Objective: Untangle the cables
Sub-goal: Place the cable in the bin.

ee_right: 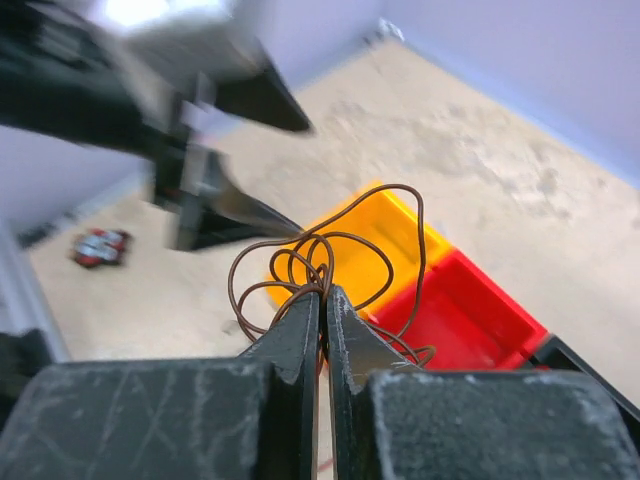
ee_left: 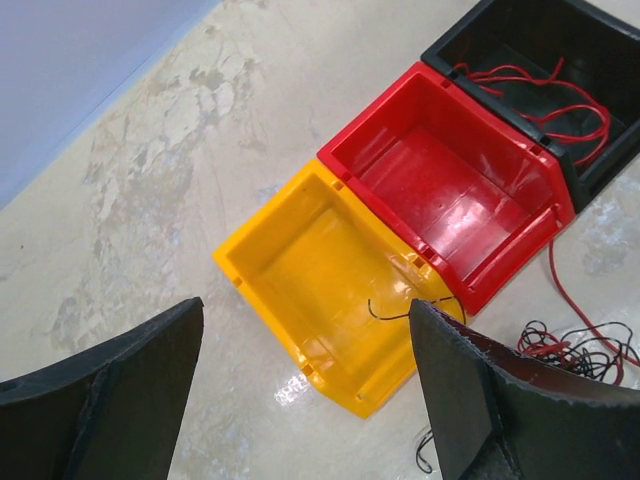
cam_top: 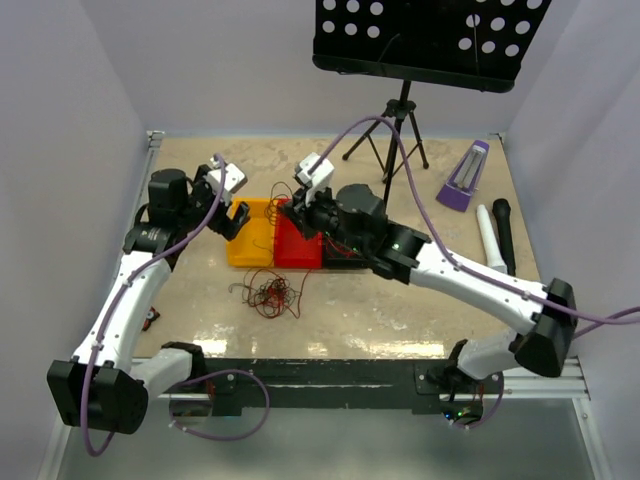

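Note:
My right gripper [ee_right: 322,295] is shut on a bunch of dark brown cable loops [ee_right: 345,245], lifted above the yellow bin [ee_right: 385,235] and red bin [ee_right: 470,310]. In the top view it [cam_top: 288,210] hovers over the red bin's [cam_top: 298,248] far edge. My left gripper [ee_left: 305,400] is open and holds nothing, hanging over the yellow bin's [ee_left: 320,270] far corner. A tangle of red and dark cables [cam_top: 270,293] lies on the table in front of the bins. More red cable [ee_left: 550,100] lies in the black bin [ee_left: 520,40], one strand trailing to the tangle [ee_left: 570,345].
A music stand [cam_top: 400,110] stands at the back. A purple metronome [cam_top: 462,178] and a white and a black stick-like object [cam_top: 495,235] lie at the right. A small red item [cam_top: 150,320] sits by the left arm. Walls close in on both sides.

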You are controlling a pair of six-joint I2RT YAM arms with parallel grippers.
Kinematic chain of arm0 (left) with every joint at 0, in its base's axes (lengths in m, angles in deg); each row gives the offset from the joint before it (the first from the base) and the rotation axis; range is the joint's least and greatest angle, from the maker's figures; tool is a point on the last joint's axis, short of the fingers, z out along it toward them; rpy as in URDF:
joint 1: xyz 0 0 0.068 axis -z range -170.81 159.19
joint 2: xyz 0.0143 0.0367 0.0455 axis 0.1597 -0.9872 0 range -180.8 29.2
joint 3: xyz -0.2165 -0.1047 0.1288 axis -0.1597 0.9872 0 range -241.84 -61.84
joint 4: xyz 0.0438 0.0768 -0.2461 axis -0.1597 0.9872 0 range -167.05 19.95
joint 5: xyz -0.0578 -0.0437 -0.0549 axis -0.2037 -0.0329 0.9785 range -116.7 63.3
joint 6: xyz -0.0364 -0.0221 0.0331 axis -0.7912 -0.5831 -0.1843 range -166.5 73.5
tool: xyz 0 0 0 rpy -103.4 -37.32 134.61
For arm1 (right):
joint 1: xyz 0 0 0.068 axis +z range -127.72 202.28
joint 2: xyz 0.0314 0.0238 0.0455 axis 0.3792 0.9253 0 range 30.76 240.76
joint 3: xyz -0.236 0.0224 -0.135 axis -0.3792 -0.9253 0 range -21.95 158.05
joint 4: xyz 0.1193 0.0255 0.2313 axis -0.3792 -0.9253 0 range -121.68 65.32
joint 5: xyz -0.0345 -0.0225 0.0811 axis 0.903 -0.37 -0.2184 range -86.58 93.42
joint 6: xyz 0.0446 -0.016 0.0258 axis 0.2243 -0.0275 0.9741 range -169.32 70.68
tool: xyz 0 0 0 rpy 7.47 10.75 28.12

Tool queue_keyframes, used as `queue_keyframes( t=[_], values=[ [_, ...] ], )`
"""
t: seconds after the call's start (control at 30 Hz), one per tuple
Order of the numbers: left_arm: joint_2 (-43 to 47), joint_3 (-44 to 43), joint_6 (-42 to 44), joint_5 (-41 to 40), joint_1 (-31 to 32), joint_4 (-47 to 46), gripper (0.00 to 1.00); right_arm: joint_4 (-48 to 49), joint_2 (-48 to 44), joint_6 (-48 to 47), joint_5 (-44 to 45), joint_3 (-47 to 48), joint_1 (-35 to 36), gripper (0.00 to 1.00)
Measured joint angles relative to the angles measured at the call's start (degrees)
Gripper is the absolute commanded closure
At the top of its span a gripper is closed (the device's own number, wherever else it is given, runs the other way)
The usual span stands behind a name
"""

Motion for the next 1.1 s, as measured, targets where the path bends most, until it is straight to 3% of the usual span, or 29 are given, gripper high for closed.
queue_keyframes(
  t=[0.37,0.4,0.5,0.6,0.97,1.1],
  values=[
    [-0.1,0.9,-1.2,-2.3,-1.9,-2.2,0.11,-1.6,22.4,-2.1,1.2,4.0,-9.2,1.0],
    [-0.1,1.4,-1.2,-2.1,-1.9,-2.2,0.11,-1.5,24.2,-2.1,1.9,5.2,-9.5,0.97],
    [0.1,2.7,-0.8,-1.6,-1.9,-1.7,0.11,-1.4,27.8,-1.8,3.5,7.4,-9.6,0.6],
    [0.3,3.3,-0.5,-1.1,-1.9,-1.4,0.1,-1.5,30.3,-1.1,5.4,8.6,-9.6,0.35],
    [0.7,3.6,-1.3,0.1,-2.3,-2.0,0.1,-2.1,23.1,-0.1,9.1,8.7,-8.9,0.33],
    [0.3,3.6,-3.0,1.0,-5.1,-3.2,0.1,-0.1,20.8,-1.0,9.4,9.3,-4.2,0.37]
  ],
)
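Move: The right hand holds the brown cable bundle high up; the red bin it is bound for has its middle about 12 cm ahead and some 29 cm below. The yellow bin stands about 12 cm to the left of the red one, the black bin 12 cm to its right, and the tangled pile lies roughly 5 cm back and 6 cm left of this hand. From the idle left hand the red bin is about 5 cm ahead, 15 cm right. The right hand sweeps down about 20 cm and forward some 13 cm to the red bin, fingers tipping down and swinging clockwise, some 30 degrees of turn in all, and opens to let go of the brown cable bundle. Still open, it then climbs about 10 cm and draws back and a little left, while the open left hand eases 2 to 3 cm left and slightly down. ##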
